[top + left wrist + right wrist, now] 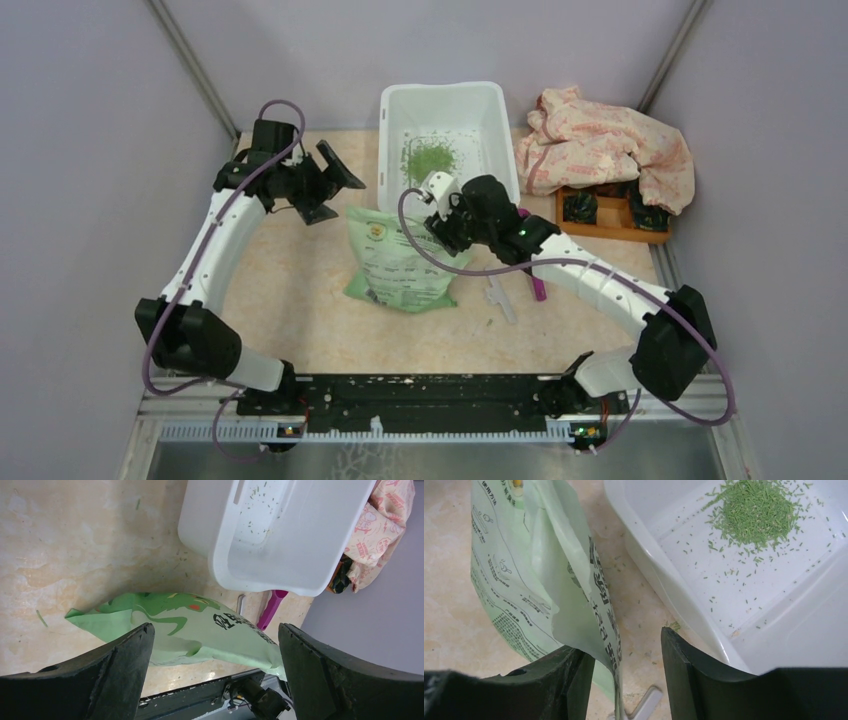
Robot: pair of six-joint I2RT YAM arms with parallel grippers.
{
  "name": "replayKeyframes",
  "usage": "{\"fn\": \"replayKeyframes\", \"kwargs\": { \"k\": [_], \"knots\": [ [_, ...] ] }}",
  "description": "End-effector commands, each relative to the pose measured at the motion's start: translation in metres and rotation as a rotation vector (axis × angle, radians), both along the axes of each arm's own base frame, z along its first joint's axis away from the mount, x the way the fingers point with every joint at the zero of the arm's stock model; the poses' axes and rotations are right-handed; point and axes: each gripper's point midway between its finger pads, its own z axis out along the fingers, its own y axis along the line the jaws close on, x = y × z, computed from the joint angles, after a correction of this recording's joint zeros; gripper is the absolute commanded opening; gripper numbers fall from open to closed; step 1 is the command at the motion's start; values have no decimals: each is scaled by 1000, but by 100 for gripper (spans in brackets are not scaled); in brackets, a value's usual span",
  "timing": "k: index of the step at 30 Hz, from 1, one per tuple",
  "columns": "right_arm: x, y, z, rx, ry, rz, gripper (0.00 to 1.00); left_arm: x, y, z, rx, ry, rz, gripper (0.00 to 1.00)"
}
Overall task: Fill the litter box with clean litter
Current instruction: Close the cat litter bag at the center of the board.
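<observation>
The white litter box [441, 91] stands at the back centre with a small pile of green clean litter [428, 157] inside; the pile shows clearly in the right wrist view [754, 511]. The green-and-white bag [405, 262] lies in front of the box. My right gripper [445, 232] is half open and closing at the bag's top edge; the loose edge of the bag [599, 590] hangs between the fingers, near the left one, beside the box wall [664, 582]. My left gripper [335, 192] is wide open and empty, left of the box and above the bag [200, 630].
A magenta scoop [537, 285] and a white strip [500, 300] lie right of the bag, partly under my right arm. A wooden tray [610, 217] and a pink patterned cloth [605, 150] sit at the back right. Grey walls close in both sides.
</observation>
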Motion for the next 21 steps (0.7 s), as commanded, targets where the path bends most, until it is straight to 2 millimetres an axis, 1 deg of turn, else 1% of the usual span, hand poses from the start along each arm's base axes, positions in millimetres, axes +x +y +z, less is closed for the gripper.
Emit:
{"fn": "replayKeyframes", "kwargs": {
  "k": [1, 7, 10, 17, 19, 21],
  "knots": [
    [7, 12, 25, 4, -116, 4, 46, 9, -8, 5, -53, -12, -14, 99],
    [0, 11, 25, -75, -226, -45, 32, 12, -14, 4, -76, -30, -47, 98],
    [-4, 7, 31, -108, -317, -86, 26, 10, -13, 3, -71, -32, -46, 98],
    [-10, -1, 16, -202, -384, -124, 12, 3, -15, 5, -86, -35, -61, 98],
    [-11, -5, 16, -232, -427, -151, 5, 1, -15, 7, -83, -42, -64, 98],
    [-10, -8, 18, -258, -471, -183, 1, -2, -15, 12, -88, -52, -71, 98]
  ]
}}
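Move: The cat litter bag's right mouth edge is already between the right hand's half-open fingers, about 1 cm back and 1 cm left of the hand point and 1 cm lower. From this hand, the litter box is some 15 cm ahead, 2 cm right and 13 cm down; the purple scoop 18 cm right and 4 cm back, and the white clip 12 cm right and 12 cm back, both 19 cm down. That bag edge lies about 18 cm right, 6 cm back and 5 cm below the left hand. The bag's right mouth edge gets pinched: the right fingers shut on it from about half open, while the hand shifts about 1.5 cm left and partly returns, drawing back some 2 cm and sinking slightly. Its wrist turns roughly 25 degrees, rolling and swinging the fingers to point more forward. The left hand, still wide open, eases about 1.5 cm right towards the bag. ##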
